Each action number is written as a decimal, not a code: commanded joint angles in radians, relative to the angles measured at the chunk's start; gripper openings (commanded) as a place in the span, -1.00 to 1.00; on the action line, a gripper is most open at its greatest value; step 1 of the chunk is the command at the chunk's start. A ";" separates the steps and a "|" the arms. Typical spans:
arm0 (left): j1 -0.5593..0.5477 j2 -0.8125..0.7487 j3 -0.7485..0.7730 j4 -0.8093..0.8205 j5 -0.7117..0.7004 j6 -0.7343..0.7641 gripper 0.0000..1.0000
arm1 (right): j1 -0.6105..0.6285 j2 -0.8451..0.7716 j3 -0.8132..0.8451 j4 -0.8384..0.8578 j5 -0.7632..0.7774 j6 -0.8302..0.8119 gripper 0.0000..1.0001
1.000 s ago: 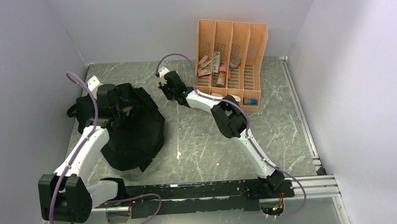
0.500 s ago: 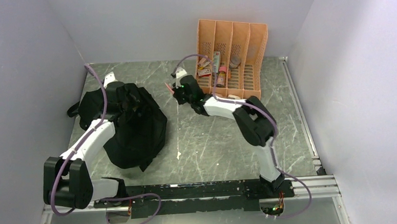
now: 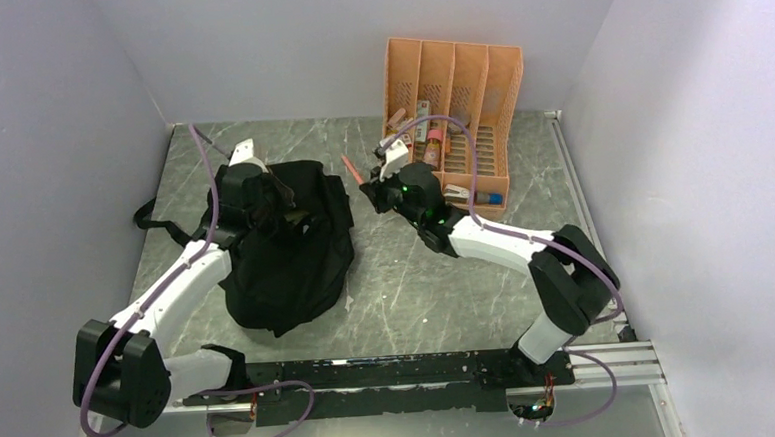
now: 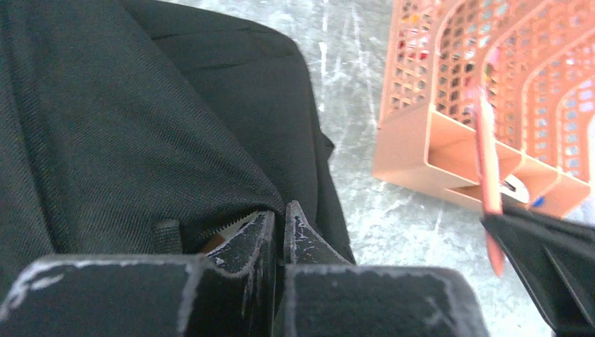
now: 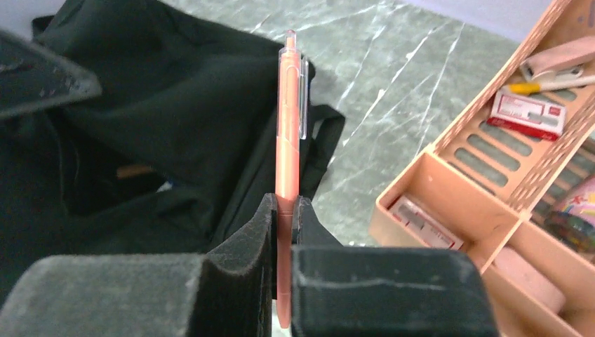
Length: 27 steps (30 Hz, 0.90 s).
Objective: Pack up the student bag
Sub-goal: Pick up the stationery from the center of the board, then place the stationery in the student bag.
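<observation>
The student bag (image 3: 287,259), black and soft, lies slumped on the left of the table. My left gripper (image 3: 283,208) is shut on its upper rim; in the left wrist view the jaws (image 4: 279,219) pinch fabric beside the zipper of the bag (image 4: 126,126). My right gripper (image 3: 367,177) hovers between bag and organizer, shut on a salmon pen (image 3: 350,167). The right wrist view shows that pen (image 5: 288,119) upright between the pads (image 5: 285,208), its clip end over the bag (image 5: 161,105). The pen (image 4: 485,158) also shows in the left wrist view.
An orange slotted desk organizer (image 3: 454,85) stands at the back right, holding a small staples box (image 5: 526,112), a tape roll (image 5: 570,219) and other stationery. Grey walls close in on the left, back and right. A bag strap (image 3: 153,216) trails left.
The left gripper has pulled the bag's rim rightward and the bag shifted with it. The right gripper has swung right, away from the bag toward the organizer, carrying the pen.
</observation>
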 commanded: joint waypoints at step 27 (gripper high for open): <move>0.007 -0.076 0.003 0.039 -0.065 -0.019 -0.90 | 0.195 0.222 0.268 -0.308 -0.202 0.462 -1.00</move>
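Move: My right hand holds the orange pen up in the air. The mouth of the black bag lies about 14 cm to its left, some 3 cm back and about 9 cm below. The orange organizer's middle is about 20 cm to that hand's right and 14 cm ahead, with its base well below. My left hand is shut on the upper edge of the mouth, whose middle is about 3 cm to its right, 2 cm back and 7 cm below. I sweep the pen back and then left towards the bag's mouth with my right hand, ending about 10 cm back and 11 cm left, and sink some 5 cm over the second half. The fingers tip down about 30 degrees and swing a little counter-clockwise, keeping their grip. My left hand still pinches the bag's upper edge, easing 2 cm left. ##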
